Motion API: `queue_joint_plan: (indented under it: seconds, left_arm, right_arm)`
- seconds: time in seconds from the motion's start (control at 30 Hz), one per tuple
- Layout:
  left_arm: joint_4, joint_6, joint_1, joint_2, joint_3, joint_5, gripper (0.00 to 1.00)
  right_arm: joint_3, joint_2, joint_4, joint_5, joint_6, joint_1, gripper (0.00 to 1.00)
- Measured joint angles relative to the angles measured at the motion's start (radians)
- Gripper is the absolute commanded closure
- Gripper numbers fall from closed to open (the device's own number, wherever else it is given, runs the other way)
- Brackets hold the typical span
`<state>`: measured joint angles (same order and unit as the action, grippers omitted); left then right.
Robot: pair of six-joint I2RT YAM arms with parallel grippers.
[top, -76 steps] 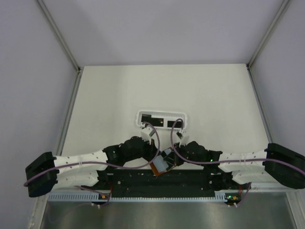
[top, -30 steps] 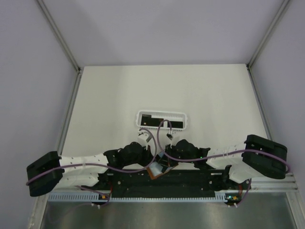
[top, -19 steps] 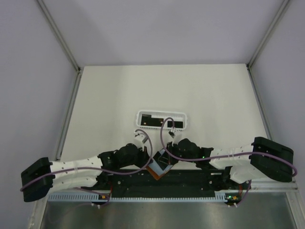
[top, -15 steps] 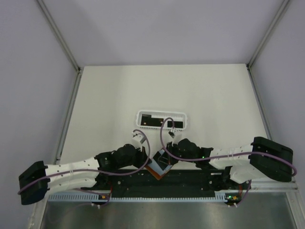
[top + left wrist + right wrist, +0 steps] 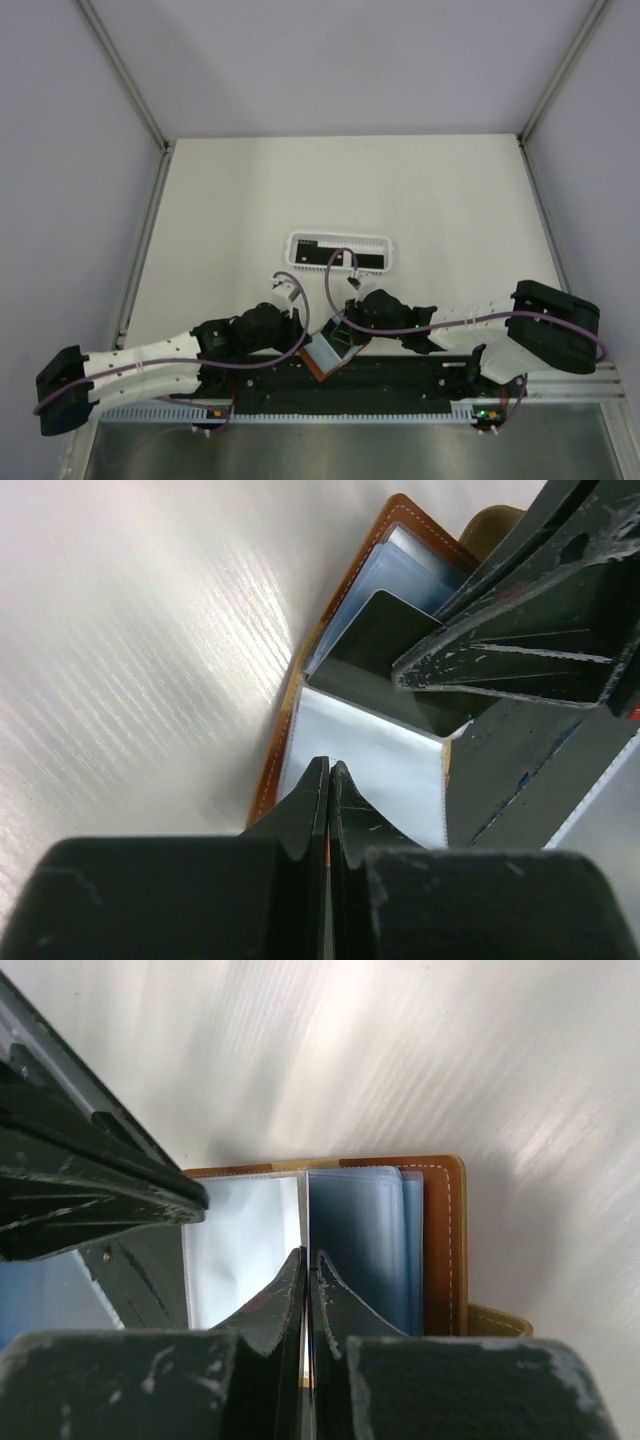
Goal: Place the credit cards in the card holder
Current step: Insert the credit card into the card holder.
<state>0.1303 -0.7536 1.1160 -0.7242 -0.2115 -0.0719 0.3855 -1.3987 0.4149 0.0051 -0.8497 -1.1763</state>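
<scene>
The brown card holder (image 5: 322, 353) lies open at the near table edge between both arms, its clear and bluish pockets (image 5: 360, 1240) facing up. My left gripper (image 5: 330, 768) is shut over the holder's clear pocket. My right gripper (image 5: 306, 1256) is shut on a thin black credit card (image 5: 385, 665), held edge-on over the holder's middle fold, its lower end against the pockets. From above, the left gripper (image 5: 304, 342) and right gripper (image 5: 345, 327) sit almost tip to tip. More black credit cards (image 5: 318, 243) lie in the white basket.
The white slotted basket (image 5: 290, 252) stands at mid-table just beyond the grippers. The black rail and cable tray (image 5: 400, 375) run in front of and under the holder at the near edge. Metal frame posts line both sides of the table.
Both grippers and the card holder have shifted slightly left and nearer. The left arm has swung lower and the right elbow has moved in. Both grips are unchanged.
</scene>
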Motion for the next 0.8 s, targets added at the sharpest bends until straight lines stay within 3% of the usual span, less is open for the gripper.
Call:
queue_joint_plan:
  seconds: [0.43, 0.8]
  left_arm:
    - [0.079, 0.010, 0.000, 0.082, -0.070, -0.053, 1.00]
    - [0.017, 0.045, 0.000, -0.029, -0.075, -0.059, 1.00]
  right_arm:
    - [0.101, 0.016, -0.243, 0.253, -0.035, 0.000, 1.00]
    - [0.147, 0.006, -0.362, 0.425, -0.164, 0.000, 1.00]
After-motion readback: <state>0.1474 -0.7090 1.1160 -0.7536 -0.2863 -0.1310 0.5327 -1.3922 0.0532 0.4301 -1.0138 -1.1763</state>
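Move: The open card holder, hanging partly over the near table edge, has its middle about 3 cm left of the right fingertips, 1 cm back and 3 cm below. The right hand already pinches its raised leaf, whose black card is centred roughly 3 cm to the left, 1 cm below. The white tray lies about 22 cm ahead of the right hand, 3 cm to its left and 3 cm lower. From the left fingertips, the holder's middle is about 7 cm right, 1 cm back and 3 cm below. Keep the right gripper shut on the holder's raised leaf and drag the holder forward some 6 cm and about 4 cm to the right, nearly level, turning the wrist clockwise about 25 degrees. Meanwhile raise the closed left gripper clear of the white page, about 3.5 cm, easing slightly forward, then let it sink a little over a centimetre. ##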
